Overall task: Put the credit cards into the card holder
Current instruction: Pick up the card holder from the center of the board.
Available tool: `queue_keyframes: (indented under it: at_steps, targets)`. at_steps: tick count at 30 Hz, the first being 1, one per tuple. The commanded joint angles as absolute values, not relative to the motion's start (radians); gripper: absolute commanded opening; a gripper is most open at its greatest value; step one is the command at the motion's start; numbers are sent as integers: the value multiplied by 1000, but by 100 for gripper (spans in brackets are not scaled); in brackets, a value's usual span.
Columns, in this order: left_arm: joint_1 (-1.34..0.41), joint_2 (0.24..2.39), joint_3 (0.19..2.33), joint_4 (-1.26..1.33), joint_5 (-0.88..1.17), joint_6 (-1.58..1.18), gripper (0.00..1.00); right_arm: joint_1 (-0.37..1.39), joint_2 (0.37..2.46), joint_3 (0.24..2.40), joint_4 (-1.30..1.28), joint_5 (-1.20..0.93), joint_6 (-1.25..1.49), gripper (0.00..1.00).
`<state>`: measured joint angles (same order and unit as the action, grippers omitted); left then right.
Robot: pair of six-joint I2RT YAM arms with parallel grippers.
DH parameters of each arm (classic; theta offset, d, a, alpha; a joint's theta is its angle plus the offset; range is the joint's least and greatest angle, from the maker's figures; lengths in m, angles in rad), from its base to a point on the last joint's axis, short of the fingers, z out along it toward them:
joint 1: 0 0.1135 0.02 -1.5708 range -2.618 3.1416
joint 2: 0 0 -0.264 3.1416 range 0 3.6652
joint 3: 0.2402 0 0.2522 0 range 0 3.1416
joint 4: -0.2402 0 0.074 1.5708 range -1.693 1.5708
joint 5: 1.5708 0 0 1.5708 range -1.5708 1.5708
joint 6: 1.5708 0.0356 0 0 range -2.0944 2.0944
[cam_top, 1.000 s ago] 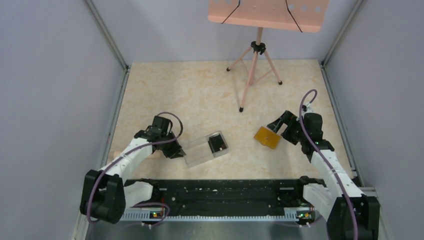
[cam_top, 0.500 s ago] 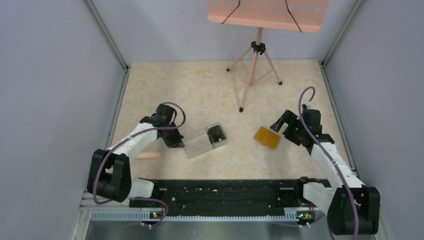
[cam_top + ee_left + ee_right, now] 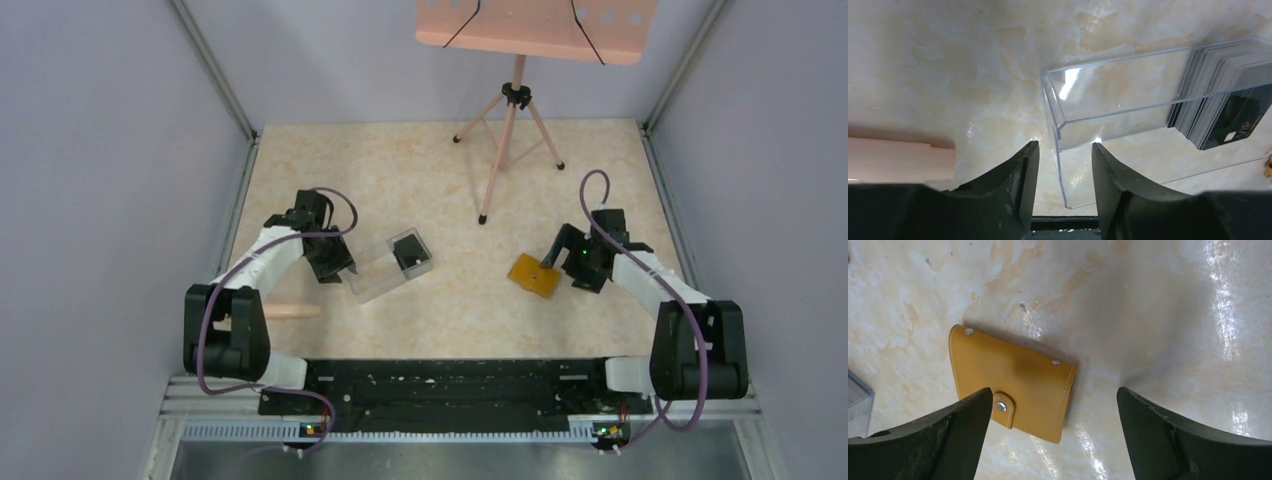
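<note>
The credit cards (image 3: 1218, 112) are a dark stack standing at the far end of a clear plastic box (image 3: 1118, 107), left of centre on the table (image 3: 408, 248). My left gripper (image 3: 1063, 147) is at the box's near end. Its jaws are a little apart, with the box's thin end wall between them and untouched; in the top view this gripper (image 3: 337, 266) is just left of the box (image 3: 372, 276). The card holder (image 3: 1013, 377), an orange wallet snapped closed, lies flat right of centre (image 3: 533, 275). My right gripper (image 3: 1054, 392) hovers open over the wallet's near corner (image 3: 562, 262).
A pink cylinder (image 3: 290, 311) lies on the table near the left arm (image 3: 898, 160). A music stand's tripod (image 3: 508, 140) stands at the back centre. Grey walls close in both sides and a black rail (image 3: 450, 385) runs along the near edge.
The left gripper closed on the box's end, dragged the box back and left, then parted its jaws again. The right gripper stayed wide open and shifted slightly over the wallet.
</note>
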<state>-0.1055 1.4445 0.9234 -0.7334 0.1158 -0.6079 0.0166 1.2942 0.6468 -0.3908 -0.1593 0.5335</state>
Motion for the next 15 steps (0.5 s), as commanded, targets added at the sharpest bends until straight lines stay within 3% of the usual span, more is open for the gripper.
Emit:
queue_keyframes:
  at_steps: [1, 5, 10, 15]
  targets:
    - [-107, 1383, 981, -780, 133, -508, 58, 12, 1349, 723, -389, -139, 488, 94]
    - [-112, 1292, 988, -826, 122, -463, 68, 12, 1410, 768, -387, -146, 462, 94]
    - [-190, 1167, 966, -823, 175, -503, 68, 12, 1503, 808, -388, -212, 431, 92]
    - [-370, 1089, 891, -626, 289, -673, 65, 64, 1553, 801, -399, -258, 433, 92]
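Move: The card holder lies about 7 cm left of the right hand, 2 cm ahead and some 3 cm below it; the easel's front foot stands about 22 cm left and 18 cm ahead of that hand. From the left hand the credit cards lie about 18 cm right, 8 cm ahead and 4 cm below, their clear box centred 12 cm right and 5 cm ahead, the pink tube 16 cm left and 7 cm back, and the card holder roughly 50 cm right and 2 cm ahead. The right hand, fingers still wide open, slides forward about 3.5 cm almost level just above the board, alongside the card holder's right part, drifting slightly left at the end and turning a little counter-clockwise, without closing on anything. Meanwhile the left hand, already loose around the clear box's left end wall, opens wider and climbs about 8 cm off it, first nearly straight up, then also swinging right over the box and slightly back, its fingertips tilting forward some 15 degrees as it turns clockwise. ##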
